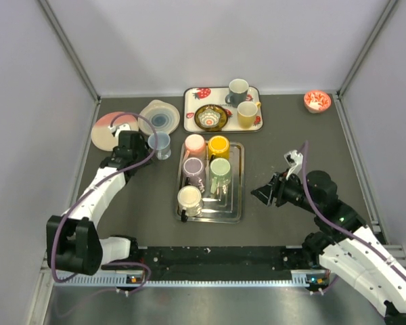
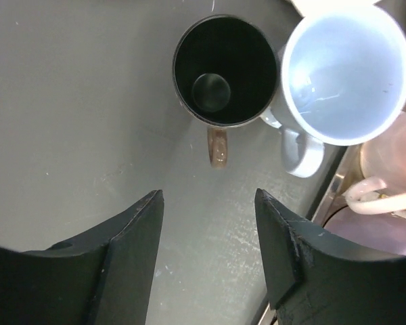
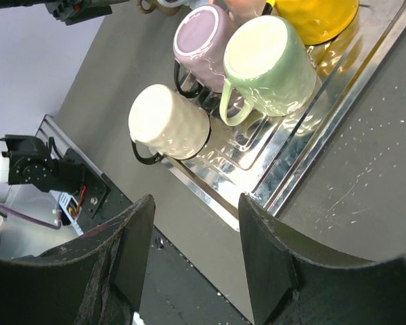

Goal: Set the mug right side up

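A black mug (image 2: 224,71) stands upright on the dark table, its mouth up and its handle toward my left gripper (image 2: 208,196). That gripper is open, a little short of the handle, with nothing between its fingers. A pale blue mug (image 2: 345,71) stands upright right beside the black one, also seen from above as the pale blue mug (image 1: 160,143) next to my left gripper (image 1: 139,145). On the metal tray (image 1: 238,183) several mugs stand upside down: cream (image 3: 168,122), green (image 3: 267,64), purple (image 3: 203,37), yellow (image 3: 318,17). My right gripper (image 3: 196,200) hovers open to the tray's right, the right gripper (image 1: 260,193) empty.
A patterned tray (image 1: 191,115) at the back holds a grey mug (image 1: 237,89), a yellow mug (image 1: 247,113) and a dark bowl (image 1: 210,117). Two plates (image 1: 160,116) lie at the back left. A small red bowl (image 1: 317,101) sits at the back right.
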Tool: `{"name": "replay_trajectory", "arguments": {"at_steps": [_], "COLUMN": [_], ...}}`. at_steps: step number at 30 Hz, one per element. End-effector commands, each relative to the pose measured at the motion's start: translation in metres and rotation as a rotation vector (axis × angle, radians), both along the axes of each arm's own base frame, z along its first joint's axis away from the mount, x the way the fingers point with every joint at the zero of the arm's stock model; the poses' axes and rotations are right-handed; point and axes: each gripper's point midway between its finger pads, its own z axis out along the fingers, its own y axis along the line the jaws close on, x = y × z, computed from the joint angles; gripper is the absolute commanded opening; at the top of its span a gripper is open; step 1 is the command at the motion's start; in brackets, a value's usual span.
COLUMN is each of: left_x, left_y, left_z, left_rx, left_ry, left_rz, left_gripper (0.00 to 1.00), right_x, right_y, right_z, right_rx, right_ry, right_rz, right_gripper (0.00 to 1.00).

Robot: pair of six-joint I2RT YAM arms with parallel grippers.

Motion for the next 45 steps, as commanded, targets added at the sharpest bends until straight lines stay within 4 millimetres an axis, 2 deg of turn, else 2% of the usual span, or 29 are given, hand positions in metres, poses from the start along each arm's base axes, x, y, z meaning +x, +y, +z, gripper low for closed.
{"name": "replay_trajectory", "arguments": {"at_steps": [1,4,13,20,29,32,39,43,45], "left_x": [0.018,0.022,0.038,0.052,0.058,0.060,0.062,0.061,0.060], "left_y": [0.000,0.001,0.008,0.010,0.011,0.011,0.013,0.013,0.013], "left_z": [-0.004,-0.013,-0.021,-0.021,-0.021,-0.023,-0.026,-0.027,-0.024], "left_rx": [-0.028,-0.026,-0.007,0.010,0.019,0.028,0.031,0.032,0.031], "left_ry": [-0.024,-0.007,0.006,0.009,0.007,0.013,0.022,0.024,0.018], "left_rz": [0.017,0.026,0.067,0.074,0.066,0.063,0.061,0.059,0.054], "left_gripper": [0.61,0.59,0.52,0.49,0.49,0.46,0.33,0.19,0.15], "right_x": [0.003,0.004,0.005,0.004,0.004,0.002,0.001,0.001,0.001], "right_y": [0.006,0.007,0.009,0.009,0.010,0.011,0.011,0.011,0.011], "right_z": [0.009,0.008,0.001,-0.006,-0.013,-0.016,-0.018,-0.018,-0.018], "right_rx": [0.015,0.015,0.008,0.003,0.001,0.002,0.003,0.006,0.005], "right_ry": [-0.052,-0.051,-0.042,-0.030,-0.022,-0.010,-0.005,-0.006,-0.005], "right_rz": [0.022,0.024,0.032,0.035,0.042,0.051,0.053,0.051,0.052], "right_gripper": [0.53,0.53,0.53,0.53,0.53,0.52,0.52,0.52,0.52]}}
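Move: The small dark mug stands open end up, its middle some 9 cm ahead of the left hand, about 2 cm to its left and 5 cm lower, its brown handle pointing back at the fingers. The light-blue mug stands close beside it, around 7 cm to the right of it and 1 cm farther out; the pink plate lies about 7 cm beyond it and 10 cm to its left. From the right hand, the dark mug is roughly 25 cm ahead, 43 cm left and 12 cm below. The dark mug's brown handle is taken between the left fingertips: the hand sinks about 4 cm, easing forward until it has gone some 4 cm towards the mug, tipping down slightly as the fingers narrow, then stops and closes them to pinch the handle from both sides just behind the rim. The right hand, empty and open, sinks roughly 3 cm beside the metal tray. ##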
